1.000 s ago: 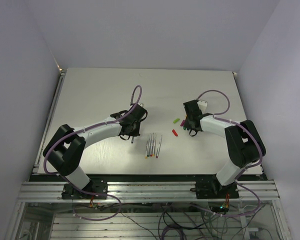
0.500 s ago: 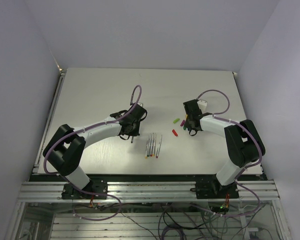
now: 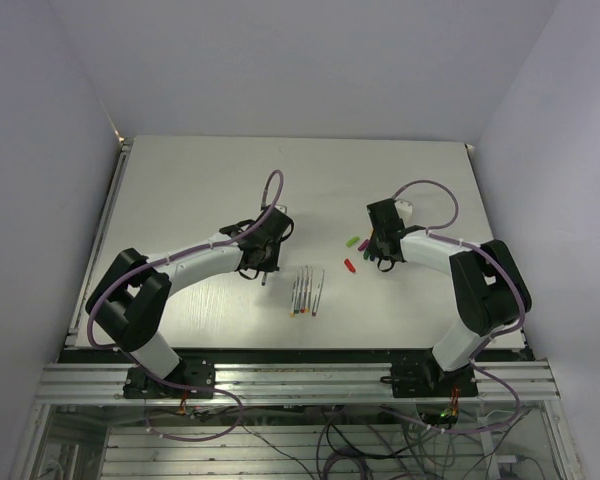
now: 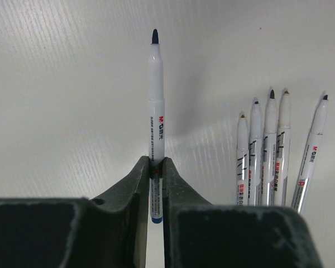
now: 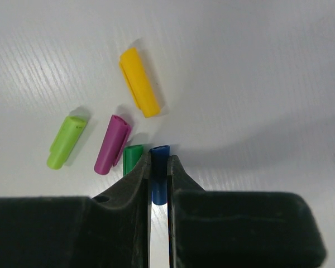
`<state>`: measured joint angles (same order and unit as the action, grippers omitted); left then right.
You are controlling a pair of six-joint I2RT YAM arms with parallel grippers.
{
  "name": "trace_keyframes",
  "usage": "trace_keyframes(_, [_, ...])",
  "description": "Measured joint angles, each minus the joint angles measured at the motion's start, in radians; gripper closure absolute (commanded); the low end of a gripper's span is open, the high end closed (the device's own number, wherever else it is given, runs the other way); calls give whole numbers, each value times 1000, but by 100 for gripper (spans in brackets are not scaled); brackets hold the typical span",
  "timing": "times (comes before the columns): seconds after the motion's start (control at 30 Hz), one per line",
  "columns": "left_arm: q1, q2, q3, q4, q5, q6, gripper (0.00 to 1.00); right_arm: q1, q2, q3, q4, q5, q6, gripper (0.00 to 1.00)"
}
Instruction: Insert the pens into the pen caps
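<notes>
My left gripper (image 4: 157, 166) is shut on a white pen (image 4: 156, 100) with a dark blue tip pointing away and a blue end band behind the fingers. Several other pens (image 4: 268, 151) lie side by side to its right on the table; the top view shows the row of pens (image 3: 307, 292) between the arms. My right gripper (image 5: 158, 164) is shut on a blue pen cap (image 5: 159, 152), low against the table. Beside it lie a dark green cap (image 5: 131, 156), touching the left finger, a purple cap (image 5: 111, 144), a light green cap (image 5: 67, 141) and a yellow cap (image 5: 139, 82).
A red cap (image 3: 348, 265) lies alone on the white table (image 3: 180, 180) between the pen row and my right gripper (image 3: 378, 255). My left gripper (image 3: 264, 270) hovers just left of the pen row. Purple cables loop above both wrists.
The right gripper's jaws have closed onto the blue cap. Neither arm has visibly shifted, and the left gripper keeps its pen.
</notes>
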<state>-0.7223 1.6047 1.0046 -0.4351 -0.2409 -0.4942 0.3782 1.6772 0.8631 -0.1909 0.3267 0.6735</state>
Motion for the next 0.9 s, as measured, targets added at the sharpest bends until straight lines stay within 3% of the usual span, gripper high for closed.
trace_keyframes(0.27, [0, -8, -1, 38, 19, 27, 93, 2, -93, -24, -70, 14, -16, 100])
trace_keyframes(0.5, [1, -15, 0, 124, 63, 69, 93, 2, -287, -19, -79, 60, -56, 100])
trace_keyframes(0.9, [-20, -88, 0, 478, 304, 142, 93, 2, -467, -18, 228, -47, -159, 100])
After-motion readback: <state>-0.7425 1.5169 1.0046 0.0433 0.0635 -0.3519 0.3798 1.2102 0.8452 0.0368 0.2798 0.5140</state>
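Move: The blue cap sits between the right fingers on the table. The green cap lies about 2 cm left of it, the magenta one about 3 cm left and 2 cm farther out, and the yellow one some 4 cm straight ahead. For the left hand, that blue cap is roughly 26 cm right, 6 cm ahead and 4 cm lower; its held pen is about 25 cm left, 3 cm back and 5 cm up from the right hand. The row of pens lies about 9 cm right, 5 cm back and 5 cm below the left hand. The blue cap comes off the table in the right fingers' kept pinch, drawn back barely 1.5 cm, then carried up about 20 cm and finally a little forward as the fingers tip up some 35 degrees. The pen, still gripped near its blue butt, goes right and up by about 10 cm each with the left hand, slightly forward too, towards the cap; that wrist tips up and swings clockwise. ##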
